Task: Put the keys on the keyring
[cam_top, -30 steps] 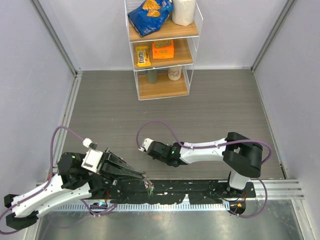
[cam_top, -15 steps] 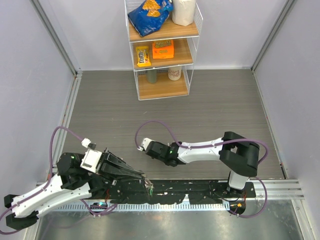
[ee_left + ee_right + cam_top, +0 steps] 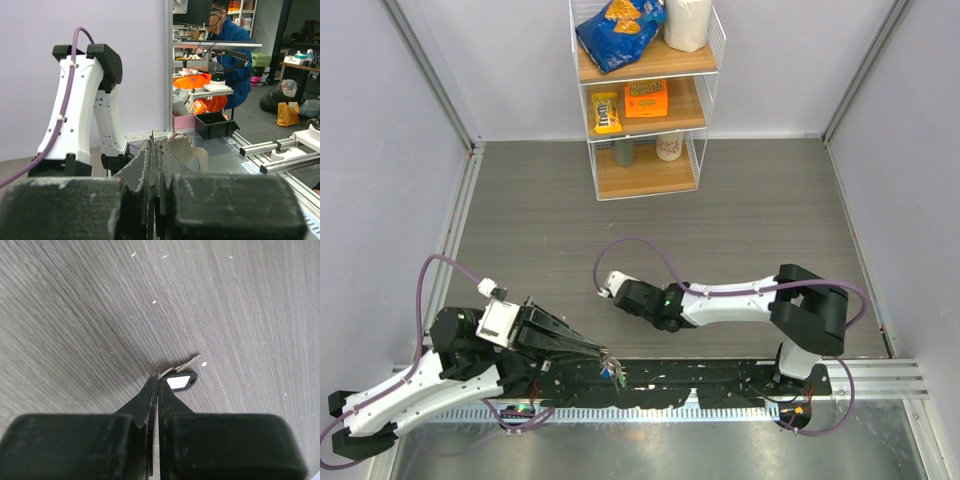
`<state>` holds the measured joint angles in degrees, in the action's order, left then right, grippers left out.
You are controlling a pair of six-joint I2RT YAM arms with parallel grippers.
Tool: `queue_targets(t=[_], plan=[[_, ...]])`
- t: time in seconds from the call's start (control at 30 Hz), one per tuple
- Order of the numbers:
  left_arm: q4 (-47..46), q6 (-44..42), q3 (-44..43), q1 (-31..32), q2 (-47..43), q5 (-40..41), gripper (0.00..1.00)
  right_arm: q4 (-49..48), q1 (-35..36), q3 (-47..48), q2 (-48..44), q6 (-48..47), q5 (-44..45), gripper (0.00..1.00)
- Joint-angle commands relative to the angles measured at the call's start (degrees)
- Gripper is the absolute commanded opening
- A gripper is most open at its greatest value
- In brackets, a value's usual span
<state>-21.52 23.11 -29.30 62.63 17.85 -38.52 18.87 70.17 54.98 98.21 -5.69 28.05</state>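
Observation:
My left gripper is shut at the near edge of the table, and thin silvery loops of the keyring stick out past its tips. Green and blue keys hang just below those tips in the top view. My right gripper points down at the table's middle, jaws shut. Its tips pinch the near end of a key with a black-rimmed white head. That key's metal blade lies on the wood, pointing away.
A wire shelf rack with snack packs stands at the back centre. Grey walls close both sides. A black rail runs along the near edge. In the left wrist view the right arm's white link stands left of the jaws.
The right gripper's jaws have closed onto the white-headed key. The left gripper has stayed in place with the keyring and hanging keys.

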Motion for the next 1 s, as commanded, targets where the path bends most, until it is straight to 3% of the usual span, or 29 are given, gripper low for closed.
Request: queue_targets(t=[0.0, 0.37, 0.6, 0.8, 0.97], plan=[[-1.51, -0.88, -0.41, 0.12, -0.09, 1.08, 0.00, -1.12, 0.05, -1.54, -10.65, 2.26, 0.51, 0.05], [-2.83, -0.26, -0.41, 0.12, 0.79, 0.38, 0.00, 1.08, 0.05, -7.17, -38.42, 5.43, -13.81, 0.06], [-4.41, 0.61, -0.15, 0.12, 1.66, 0.03, 0.00, 0.72, 0.05, -7.87, -53.28, 2.71, -26.81, 0.06], [-6.08, 1.67, -0.23, 0.21, 2.54, -1.20, 0.00, 2.04, 0.05, -5.24, -59.89, -2.29, -38.06, 0.06], [-8.01, 2.55, -0.32, 0.12, 3.51, -1.73, 0.00, 2.57, 0.05, -0.59, -58.05, -6.25, -46.77, 0.05]])
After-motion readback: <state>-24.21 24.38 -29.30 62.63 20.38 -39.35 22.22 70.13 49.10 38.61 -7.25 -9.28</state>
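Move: The keyring, hanging from the left hand's closed fingertips, is some 32 cm above the right hand, about 23 cm back towards the bases and 3 cm to its left. The black-headed key is already pinched at the right fingertips, about 1 cm below the hand point. The green key hangs on the keyring, about 3 cm farther back than its middle, 1 cm right and 2 cm lower. From the left hand, the keyring is about 1 cm back, 1 cm right and 3 cm down. Keeping its pinch on the black-headed key, the right hand lifts it steeply off the table by about 26 cm, then draws back some 13 cm as well while still rising, towards the keyring. On the way the wrist swings some 60 degrees, so the fingers go from pointing down and forward to nearly level, pointing left. The left hand stays in place and keeps hold of the keyring. ##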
